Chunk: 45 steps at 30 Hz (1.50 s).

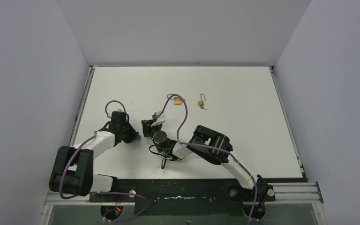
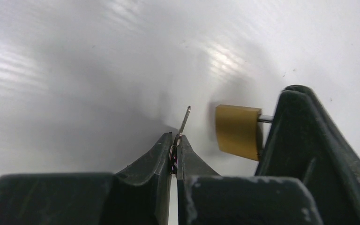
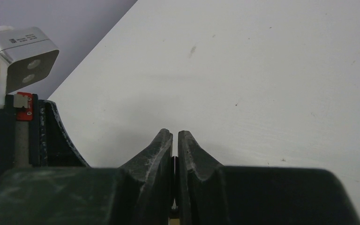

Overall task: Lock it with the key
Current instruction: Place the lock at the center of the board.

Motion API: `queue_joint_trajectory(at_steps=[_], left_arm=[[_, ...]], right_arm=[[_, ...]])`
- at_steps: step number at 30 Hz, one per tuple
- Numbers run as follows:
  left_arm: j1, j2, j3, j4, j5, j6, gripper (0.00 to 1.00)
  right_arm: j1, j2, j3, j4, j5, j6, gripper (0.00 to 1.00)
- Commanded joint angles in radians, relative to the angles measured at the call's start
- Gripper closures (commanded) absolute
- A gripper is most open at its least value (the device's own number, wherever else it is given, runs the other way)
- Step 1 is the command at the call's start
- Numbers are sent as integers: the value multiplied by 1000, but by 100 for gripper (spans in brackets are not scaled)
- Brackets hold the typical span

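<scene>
My left gripper (image 2: 175,138) is shut on a small silver key (image 2: 184,121), whose blade sticks out past the fingertips. Just to the right of the blade hangs a brass padlock (image 2: 238,132), its keyhole end turned toward the key and a small gap between them. My right gripper (image 3: 175,136) is shut on the padlock's shackle; only a sliver of brass (image 3: 173,219) shows below its fingers. In the top view the two grippers, left (image 1: 135,134) and right (image 1: 146,127), meet tip to tip at the table's middle left, and the key and held padlock are too small to make out.
Two more brass padlocks lie farther back on the white table (image 1: 243,136): one (image 1: 177,100) with a ring on it, and one (image 1: 201,102) with its shackle open. The left arm's white wrist camera (image 3: 28,56) sits close beside my right gripper.
</scene>
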<state>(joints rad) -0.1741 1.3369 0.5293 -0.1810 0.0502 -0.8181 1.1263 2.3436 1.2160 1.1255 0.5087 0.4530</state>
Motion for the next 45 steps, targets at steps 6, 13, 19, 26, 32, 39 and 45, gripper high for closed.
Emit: queue_joint_trajectory(at_steps=[6,13,19,26,32,39,45], left_arm=[[9,121,63,56,73,55,100],[9,102,71,9,27,94,82],[8,84,76,-10,13,106,60],[8,39,92,-47,-1,111,49],[15,-33,110,-95,-17,109,45],[67,-149,127,-161,-6,119,40],[166,-251,166,-211,139,125,30]], right_arm=[[0,50,93,111,27,-8,98],[1,56,85,129,21,-630,84],[1,45,79,138,25,-630,77],[-13,-32,71,149,-4,-629,21],[-89,-188,87,46,-95,-481,9],[-190,-391,174,-398,-112,-246,7],[-381,-372,514,-1256,-353,-172,0]])
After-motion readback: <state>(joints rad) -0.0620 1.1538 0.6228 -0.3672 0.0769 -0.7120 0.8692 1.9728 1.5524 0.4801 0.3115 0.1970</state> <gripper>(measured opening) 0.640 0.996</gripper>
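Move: The left hand holds the key just off the board; the spot to leave it is about 2 cm ahead, 1 cm right and 1 cm below. The right hand holds the lock just under its fingertips; its spot is some 3 cm ahead, 1 cm right and 3 cm down, or 5 cm ahead and 5 cm right of the left hand. The large open lock lies about 17 cm ahead and 17 cm right of the right hand, the small one 16 cm ahead and 31 cm right. Slide the left gripper about 2 cm forward and a little right with the key, let go, then rise some 6 cm while drifting left. Roll the right gripper some 30 degrees, left side down, easing forward to lay the lock down beside the key; open wide, then lift about 20 cm, heading forward and right, away from the lock. ##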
